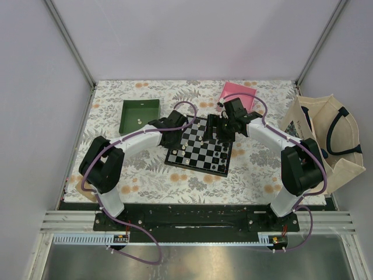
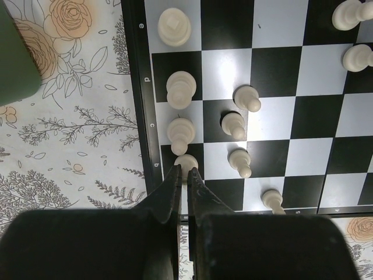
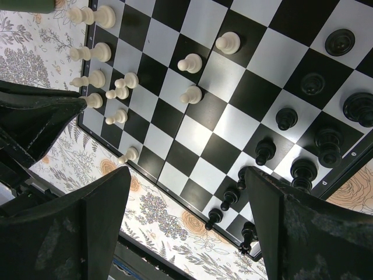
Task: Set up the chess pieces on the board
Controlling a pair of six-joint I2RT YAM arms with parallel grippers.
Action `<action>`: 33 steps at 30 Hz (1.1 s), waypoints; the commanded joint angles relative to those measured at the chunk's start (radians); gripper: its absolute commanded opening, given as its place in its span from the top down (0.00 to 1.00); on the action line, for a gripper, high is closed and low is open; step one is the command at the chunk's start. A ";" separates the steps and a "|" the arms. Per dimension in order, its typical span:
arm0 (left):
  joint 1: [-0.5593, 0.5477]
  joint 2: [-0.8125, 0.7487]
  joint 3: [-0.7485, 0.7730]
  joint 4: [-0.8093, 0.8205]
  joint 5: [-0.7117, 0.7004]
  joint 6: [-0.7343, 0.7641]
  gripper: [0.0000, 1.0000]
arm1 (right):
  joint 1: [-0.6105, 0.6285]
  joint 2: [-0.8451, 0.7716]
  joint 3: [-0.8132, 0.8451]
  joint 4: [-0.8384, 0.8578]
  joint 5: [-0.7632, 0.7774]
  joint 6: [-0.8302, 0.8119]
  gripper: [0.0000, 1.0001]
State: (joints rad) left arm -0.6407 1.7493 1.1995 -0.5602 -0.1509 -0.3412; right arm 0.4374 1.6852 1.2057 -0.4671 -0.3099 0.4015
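The board [image 1: 205, 156] lies mid-table between both arms. Cream-white chess pieces [image 2: 181, 89] stand in two columns along its left edge, and black chess pieces [image 3: 265, 151] crowd the opposite edge. My left gripper [image 2: 185, 170] is shut, with only a thin slit between the fingers. Its tips sit right at the round head of a white piece [image 2: 186, 160] on the edge row, and the head is between them. My right gripper [image 3: 187, 172] hangs wide open and empty above the board's [image 3: 233, 125] squares, near the black pawns.
A green tray [image 1: 140, 115] with a couple of small pieces sits at the back left. A pink box [image 1: 238, 93] lies at the back right behind the right gripper [image 1: 224, 128]. A cream tote bag [image 1: 323, 140] stands at the right table edge. A flowered cloth [image 2: 70, 140] covers the table.
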 commanded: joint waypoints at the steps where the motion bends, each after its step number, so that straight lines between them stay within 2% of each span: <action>1: -0.005 0.021 -0.008 0.028 -0.013 -0.015 1.00 | -0.005 -0.009 0.022 0.021 -0.028 0.005 0.11; 3: -0.005 0.021 -0.006 0.025 -0.015 -0.012 0.99 | -0.005 -0.009 0.022 0.019 -0.026 0.003 0.11; 5: -0.005 0.022 -0.002 0.013 -0.018 -0.009 0.94 | -0.005 -0.009 0.022 0.019 -0.028 0.005 0.11; 6: -0.004 0.019 0.002 0.000 -0.025 -0.009 0.86 | -0.005 -0.009 0.022 0.021 -0.028 0.005 0.11; 9: -0.005 0.013 0.005 -0.013 -0.030 -0.001 0.79 | -0.005 -0.007 0.022 0.019 -0.028 0.003 0.11; 17: -0.004 -0.060 -0.001 -0.029 -0.058 -0.002 0.69 | -0.005 -0.005 0.018 0.021 -0.026 0.005 0.11; 25: 0.004 -0.197 0.049 -0.035 -0.136 0.034 0.43 | -0.005 -0.012 0.018 0.016 -0.021 0.003 0.11; 28: 0.051 -0.203 0.078 -0.023 -0.147 0.060 0.38 | -0.005 -0.016 0.017 0.015 -0.018 0.002 0.11; 33: 0.183 -0.149 0.132 0.009 -0.127 0.080 0.38 | -0.005 -0.021 0.014 0.015 -0.023 0.003 0.11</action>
State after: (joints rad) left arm -0.5503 1.5757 1.2728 -0.5964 -0.2447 -0.2913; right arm 0.4374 1.6852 1.2057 -0.4671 -0.3180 0.4015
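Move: Directly under the left hand, about 3 cm down, is the square at the near end of the board's left edge where its white piece belongs. The next white edge piece is some 3 cm ahead and 1 cm right; a white pawn is 3 cm right and 1 cm back. In the green box, the last white piece lies about 13 cm ahead, 12 cm left. From the idle right hand, the square is roughly 15 cm left, 2 cm back, 8 cm down. Letting go of the white piece it still pinches by the head, the left hand spreads its fingers while hardly moving. It eases about 1 cm left, then lifts quickly some 9 cm clear, opening further to well over half. Late in the rise it swings roughly 4 cm forward and left towards the green box, the fingertips tipping forward about 15 degrees. ##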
